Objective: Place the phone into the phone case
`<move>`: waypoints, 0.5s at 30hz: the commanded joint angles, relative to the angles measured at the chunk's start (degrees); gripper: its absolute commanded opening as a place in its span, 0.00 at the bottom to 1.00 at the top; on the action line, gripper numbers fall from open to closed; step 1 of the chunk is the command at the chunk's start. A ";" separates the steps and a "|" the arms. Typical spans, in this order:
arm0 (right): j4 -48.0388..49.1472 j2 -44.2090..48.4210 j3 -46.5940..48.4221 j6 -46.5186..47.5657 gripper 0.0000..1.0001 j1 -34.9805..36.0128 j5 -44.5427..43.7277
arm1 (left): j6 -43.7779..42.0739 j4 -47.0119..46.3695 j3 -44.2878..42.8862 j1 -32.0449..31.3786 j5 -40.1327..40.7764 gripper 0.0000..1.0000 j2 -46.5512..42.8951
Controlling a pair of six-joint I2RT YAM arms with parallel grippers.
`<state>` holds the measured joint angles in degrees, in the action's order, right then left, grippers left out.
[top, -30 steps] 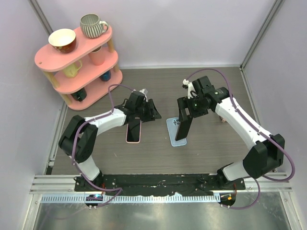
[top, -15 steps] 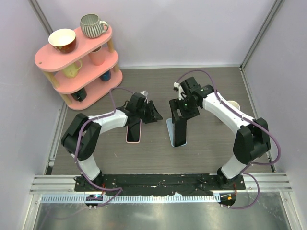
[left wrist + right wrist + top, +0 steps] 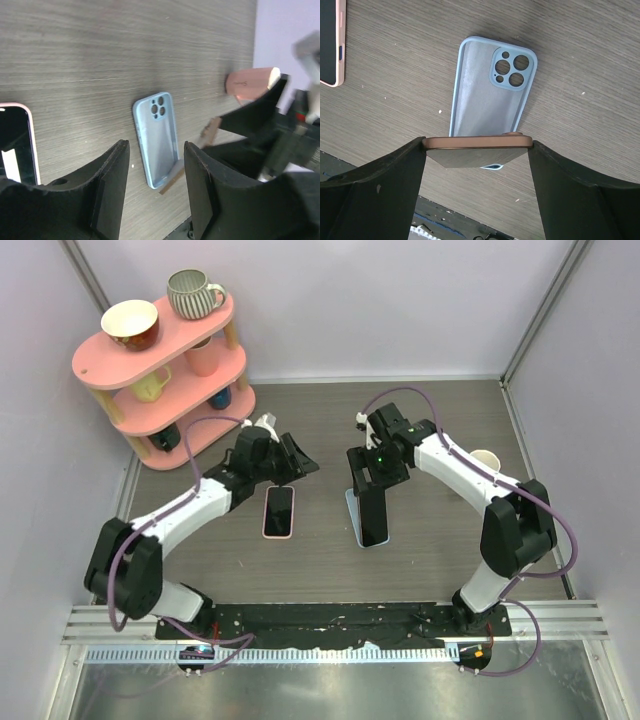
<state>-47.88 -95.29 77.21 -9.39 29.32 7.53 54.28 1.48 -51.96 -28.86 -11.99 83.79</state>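
Note:
My right gripper (image 3: 372,472) is shut on the phone (image 3: 477,143), gripping its copper-coloured sides. The phone hangs steeply tilted over the light blue phone case (image 3: 487,95), which lies open side up on the table. In the top view the phone (image 3: 375,512) covers most of the case (image 3: 351,502). From the left wrist view the phone's lower edge (image 3: 172,179) meets the near end of the case (image 3: 157,137). My left gripper (image 3: 290,462) is open with nothing between its fingers, hovering just behind a second phone.
That second phone, in a pink case (image 3: 279,511), lies screen up left of the blue case. A pink three-tier shelf (image 3: 160,370) with mugs stands at the back left. A cup (image 3: 485,460) sits by the right arm.
My right gripper lowered the phone toward the blue case. My left arm swung back and to the left, away from the pink-cased phone.

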 commanded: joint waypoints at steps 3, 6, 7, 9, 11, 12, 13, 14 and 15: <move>0.68 0.63 -1.18 -0.37 0.14 0.56 -2.25 | -9.88 14.30 -6.38 -0.14 0.74 0.57 -13.00; 1.12 0.72 -1.89 -0.37 0.14 0.56 -2.78 | -16.45 21.18 -7.80 -0.14 0.56 0.68 -20.38; 1.64 0.45 -1.97 -0.80 0.14 0.56 -3.22 | -18.05 21.98 -7.28 -0.14 0.39 0.74 -22.16; 2.43 0.19 -2.33 -1.07 0.14 0.65 -3.22 | -22.70 23.21 -4.92 -0.14 0.47 1.00 -25.94; 3.58 -0.69 -2.33 -1.25 0.14 0.82 -3.57 | -25.53 24.27 -3.33 -0.14 1.35 1.00 -30.43; 3.84 -1.04 -2.15 -1.33 0.15 0.83 -3.84 | -27.72 24.97 -1.75 -0.14 2.66 1.00 -31.57; 4.63 -1.91 -2.24 -1.34 0.15 1.17 -4.27 | -28.61 25.15 -0.95 -0.14 3.11 1.00 -33.93; 5.07 -2.27 -1.89 -1.51 0.15 1.35 -4.63 | -29.23 25.16 -0.16 -0.14 3.37 1.00 -35.00; 6.21 -2.80 -1.71 -1.60 0.15 1.53 -4.98 | -30.19 25.16 1.15 -0.14 3.46 1.00 -36.14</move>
<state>-43.88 -96.07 75.26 -11.16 29.95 5.52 32.14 22.33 -54.76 -28.88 -10.57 50.68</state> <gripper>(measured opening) 0.841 0.995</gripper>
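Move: Below the right hand, which already holds the phone by its upper edge, lies the blue phone case, its middle about 11 cm down, 3 cm back and neither left nor right. The pink-cased phone is some 23 cm left of this hand and 1 cm back; the mug is about 28 cm right and 7 cm ahead. From the left hand, the blue case is roughly 17 cm right, 6 cm back and 14 cm down. Lowering the phone's held edge slowly, the right hand sinks about 1 cm and eases slightly forward, its grip kept and the phone's near edge still resting in the near end of the blue case. The empty left hand pulls clear of the case, up some 14 cm while going back and to its left, tipping its fingers upward and opening them fully. ##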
